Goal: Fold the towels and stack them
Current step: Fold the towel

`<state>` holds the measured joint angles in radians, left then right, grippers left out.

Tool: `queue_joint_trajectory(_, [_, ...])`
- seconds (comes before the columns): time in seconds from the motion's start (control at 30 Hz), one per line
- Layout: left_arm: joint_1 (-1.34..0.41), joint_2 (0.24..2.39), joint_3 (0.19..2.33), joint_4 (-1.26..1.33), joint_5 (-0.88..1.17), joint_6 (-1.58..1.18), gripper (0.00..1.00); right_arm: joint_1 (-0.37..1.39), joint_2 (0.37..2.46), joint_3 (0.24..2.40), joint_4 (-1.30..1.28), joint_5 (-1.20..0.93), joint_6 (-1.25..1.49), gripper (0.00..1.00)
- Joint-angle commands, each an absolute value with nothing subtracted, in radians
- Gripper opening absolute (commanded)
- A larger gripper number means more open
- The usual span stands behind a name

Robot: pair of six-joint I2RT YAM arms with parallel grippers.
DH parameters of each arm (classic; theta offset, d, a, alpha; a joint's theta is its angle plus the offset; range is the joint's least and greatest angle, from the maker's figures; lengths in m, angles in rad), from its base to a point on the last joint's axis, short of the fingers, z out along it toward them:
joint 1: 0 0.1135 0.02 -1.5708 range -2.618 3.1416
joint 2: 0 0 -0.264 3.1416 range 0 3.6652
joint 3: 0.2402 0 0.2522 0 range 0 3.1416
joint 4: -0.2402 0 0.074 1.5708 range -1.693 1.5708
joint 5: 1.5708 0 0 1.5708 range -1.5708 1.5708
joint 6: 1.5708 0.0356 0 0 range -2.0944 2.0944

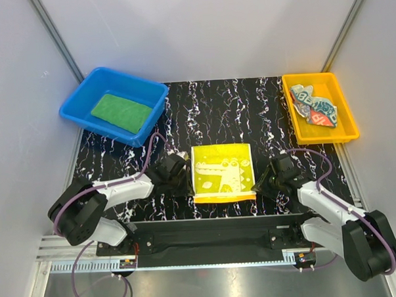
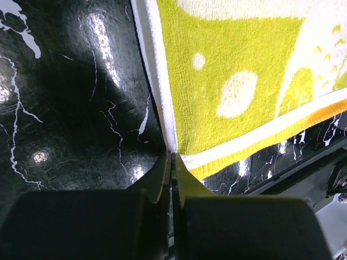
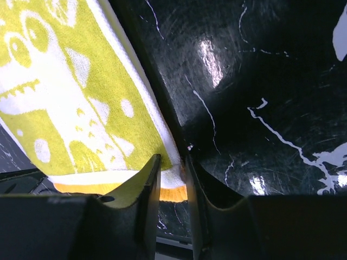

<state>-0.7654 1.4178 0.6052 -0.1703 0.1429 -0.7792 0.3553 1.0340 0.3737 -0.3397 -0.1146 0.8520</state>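
The yellow towel [image 1: 223, 172] with the pale crocodile print lies flat in the middle of the black mat. My left gripper [image 1: 185, 173] is at its near left corner. In the left wrist view that gripper [image 2: 172, 156] is shut, and the towel's white edge [image 2: 162, 97] runs into its tips. My right gripper [image 1: 260, 184] is at the near right corner. In the right wrist view it [image 3: 173, 160] stands open, with the towel's corner [image 3: 172, 179] between the fingers. The green towel [image 1: 121, 112] lies in the blue bin. The patterned towel [image 1: 314, 107] lies crumpled in the yellow bin.
The blue bin [image 1: 74, 104] stands at the back left and the yellow bin [image 1: 347, 125] at the back right. The black marbled mat [image 1: 275, 105] covers the table. A black rail [image 1: 214, 227] runs along the near edge just below the towel.
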Motion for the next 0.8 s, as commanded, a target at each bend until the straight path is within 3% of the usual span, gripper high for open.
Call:
queue_joint_trajectory(0.0, [-0.758,1.437,0.615,-0.164,0.101,-0.749,0.00,0.367,1.006,0.351,-0.331,-0.109,0.902,0.31])
queue_joint_trajectory(0.23, [-0.758,1.413,0.617,-0.186,0.091,-0.747,0.00,0.371,1.015,0.367,-0.351,-0.106,0.907,0.23])
queue_joint_trajectory(0.43, [-0.758,1.396,0.635,-0.212,0.084,-0.738,0.00,0.373,0.963,0.406,-0.419,-0.051,0.876,0.09])
queue_joint_trajectory(0.5, [-0.759,1.384,0.646,-0.227,0.078,-0.733,0.00,0.373,0.950,0.426,-0.452,-0.025,0.839,0.10])
queue_joint_trajectory(0.53, [-0.758,1.382,0.649,-0.230,0.077,-0.732,0.00,0.373,0.953,0.451,-0.463,-0.022,0.831,0.17])
queue_joint_trajectory(0.63, [-0.759,1.377,0.661,-0.236,0.080,-0.730,0.00,0.373,0.973,0.468,-0.483,-0.024,0.815,0.24])
queue_joint_trajectory(0.7, [-0.758,1.378,0.661,-0.238,0.084,-0.732,0.00,0.373,0.980,0.462,-0.466,-0.041,0.821,0.20])
queue_joint_trajectory(0.77, [-0.758,1.376,0.661,-0.235,0.087,-0.733,0.00,0.374,0.980,0.448,-0.450,-0.055,0.822,0.03])
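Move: The folded yellow towel's near-right corner sits between the right hand's parted fingers, about 1 cm back from the hand point and 1 cm below it. The towel's middle is some 7 cm ahead and 12 cm left of that hand. The left hand already pinches the near-left corner, with the towel's middle about 7 cm ahead and 12 cm to its right, 1 cm lower. The towel's near-right corner is what the right fingers close at, from about a third open to nearly shut. The right hand edges back a little, then rises about 2 cm and comes forward again; its fingers ease open partway on the rise and close again. The left hand keeps its pinch on the near-left corner and late on draws it under 1 cm to the left. ##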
